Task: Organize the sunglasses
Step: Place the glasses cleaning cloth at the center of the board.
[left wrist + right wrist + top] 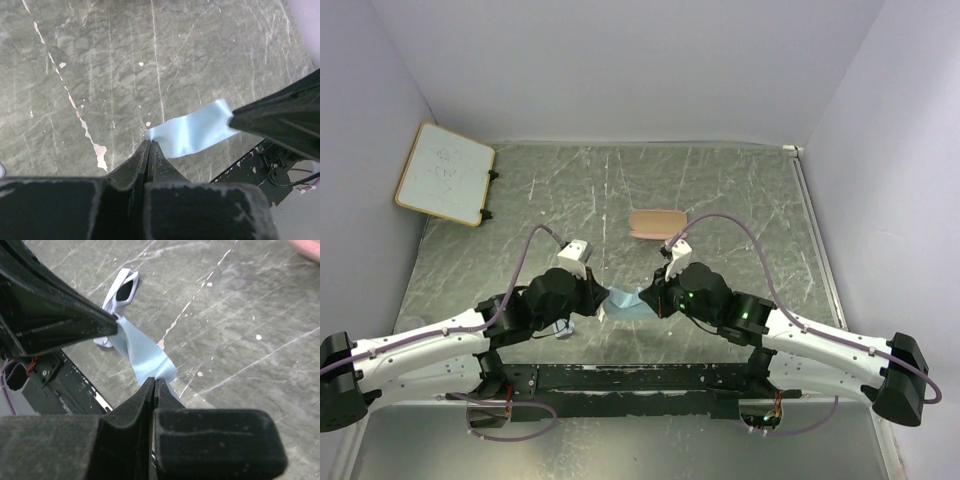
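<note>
The white-framed sunglasses (121,289) lie on the table in front and to the left of the left gripper's fingers (75,322); in the top view only a sliver of the sunglasses (562,329) shows under the left arm. Between the two arms a light blue cloth (627,302) is stretched just above the table. My left gripper (150,143) is shut on one corner of the cloth (192,129). The right gripper (154,382) is shut on the opposite end of the cloth (142,352). The tan-pink case (657,222) lies open farther back, apart from both grippers.
A small whiteboard (445,172) leans at the back left corner. Grey walls close in the table (740,200) on three sides. The black base rail (620,378) runs along the near edge beneath the arms.
</note>
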You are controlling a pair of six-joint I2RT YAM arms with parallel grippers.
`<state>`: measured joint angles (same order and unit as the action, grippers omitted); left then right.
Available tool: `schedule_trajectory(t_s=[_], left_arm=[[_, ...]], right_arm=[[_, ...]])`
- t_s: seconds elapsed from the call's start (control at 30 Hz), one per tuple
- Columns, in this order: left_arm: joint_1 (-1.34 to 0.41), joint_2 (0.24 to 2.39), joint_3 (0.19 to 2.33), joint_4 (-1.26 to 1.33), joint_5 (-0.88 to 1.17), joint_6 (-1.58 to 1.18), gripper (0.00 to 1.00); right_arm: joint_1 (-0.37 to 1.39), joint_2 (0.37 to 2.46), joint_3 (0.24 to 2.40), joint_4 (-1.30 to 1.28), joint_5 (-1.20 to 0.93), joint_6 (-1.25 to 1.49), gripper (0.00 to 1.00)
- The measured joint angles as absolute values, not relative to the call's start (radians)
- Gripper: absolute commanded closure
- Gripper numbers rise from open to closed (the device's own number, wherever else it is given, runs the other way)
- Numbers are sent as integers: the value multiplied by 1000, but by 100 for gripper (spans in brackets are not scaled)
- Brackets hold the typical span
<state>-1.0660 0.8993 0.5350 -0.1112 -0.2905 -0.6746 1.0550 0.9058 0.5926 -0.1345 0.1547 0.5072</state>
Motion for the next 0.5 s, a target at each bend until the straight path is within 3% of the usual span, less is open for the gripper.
schedule_trajectory(t_s=[0.5], left_arm=[[-1082,993,561,-157,-376,-694,93]], right_arm=[[1084,973,478,-99,200,569,100]])
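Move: Both hands already hold the cleaning cloth between them by its corners, some 10 cm apart. The bare patch of table beneath the cloth lies about 14 cm below the left hand and 5 cm to its right; from the right hand it is about 15 cm down and 5 cm to the left. The sunglasses lie about 10 cm left of the left hand, level with it; the open case is roughly 20 cm ahead of the left hand and 12 cm to its right. Downward, quickly, the right hand takes its side of the cleaning cloth some 6 cm towards the table, easing back about 1 cm, tipping slightly and edging outwards to the right. The left hand rises a touch, then sinks to about 2.5 cm below where it began, with a slight roll. Both shut grippers keep their pinch on the cloth. ##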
